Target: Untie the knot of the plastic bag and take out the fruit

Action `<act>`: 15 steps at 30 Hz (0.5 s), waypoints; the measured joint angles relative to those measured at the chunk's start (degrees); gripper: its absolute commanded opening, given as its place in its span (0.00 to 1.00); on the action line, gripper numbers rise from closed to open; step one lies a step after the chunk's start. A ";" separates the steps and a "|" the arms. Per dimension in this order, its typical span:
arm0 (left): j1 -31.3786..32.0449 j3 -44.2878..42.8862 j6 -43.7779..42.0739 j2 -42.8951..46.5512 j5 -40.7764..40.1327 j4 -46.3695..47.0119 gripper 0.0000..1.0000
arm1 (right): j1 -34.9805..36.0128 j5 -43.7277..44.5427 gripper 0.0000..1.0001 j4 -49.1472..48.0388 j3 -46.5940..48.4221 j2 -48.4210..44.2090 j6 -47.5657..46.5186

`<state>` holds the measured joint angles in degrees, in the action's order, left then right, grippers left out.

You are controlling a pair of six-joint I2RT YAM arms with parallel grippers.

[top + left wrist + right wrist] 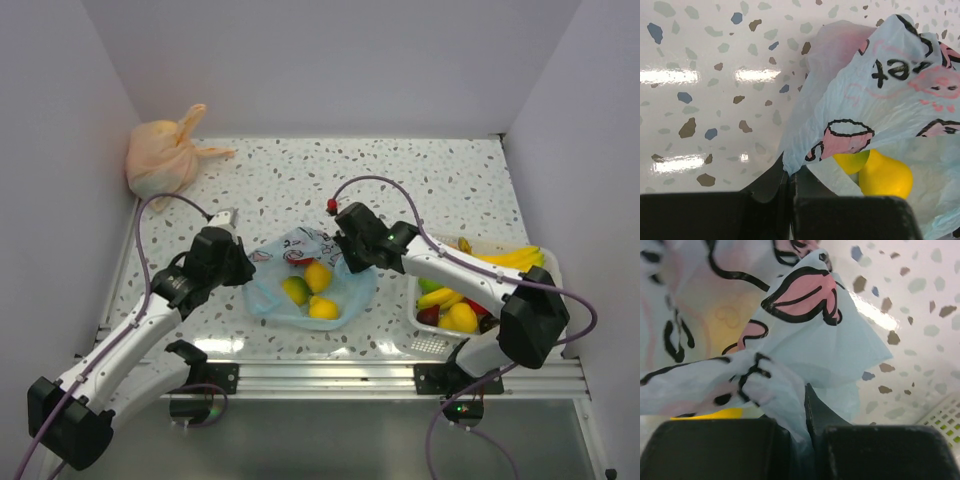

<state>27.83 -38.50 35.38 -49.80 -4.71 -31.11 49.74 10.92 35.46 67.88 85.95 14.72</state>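
Note:
The light blue plastic bag lies in the middle of the table with its mouth spread, and yellow and green fruit shows inside. My left gripper is shut on the bag's left edge, and my right gripper is shut on its right edge. In the left wrist view the left gripper pinches a corner of the printed bag, with a yellow fruit just behind it. In the right wrist view the right gripper holds a fold of the bag. The knot is out of view.
A tied peach-orange bag sits in the back left corner against the wall. A white basket with bananas and other fruit stands at the right, close to my right arm. White walls close off three sides.

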 measured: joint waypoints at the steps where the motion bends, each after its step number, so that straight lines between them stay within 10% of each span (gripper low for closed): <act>1: 0.00 0.00 0.00 0.31 0.02 -0.02 0.00 | -1.38 0.17 0.05 -0.90 -2.14 -0.57 0.74; 10: 0.00 0.00 -0.52 0.87 3.04 0.09 0.00 | -4.35 1.79 0.99 -2.05 -6.34 -3.67 3.89; 15: 0.00 -0.09 -0.63 0.61 3.50 -0.04 0.00 | -4.07 0.87 0.99 1.20 1.51 -8.37 3.02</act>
<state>27.83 -38.59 34.74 -49.19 -1.21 -31.16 45.67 11.79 36.67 69.38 77.58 17.74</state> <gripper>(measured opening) 0.029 0.986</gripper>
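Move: Both hands hold the plastic bag, the right hand its right rim. Of the fruit lying in the open bag, the near yellow fruit is roughly 9 cm back and 7 cm to the left of the right hand; the far yellow fruit is about 1 cm back and 8 cm left, the green fruit some 4 cm back and 13 cm left, all about 10 cm below. From the left hand, the near yellow fruit lies around 6 cm back, 17 cm right and 10 cm down. The right fingers let go of the bag's right rim, opening from shut to wide as the hand goes about 4 cm right and 3 cm down. It then lifts clear, climbing some 8 cm from its lowest point and easing slightly left and forward with the fingers spread. The left hand keeps its pinch on the bag's left edge. ##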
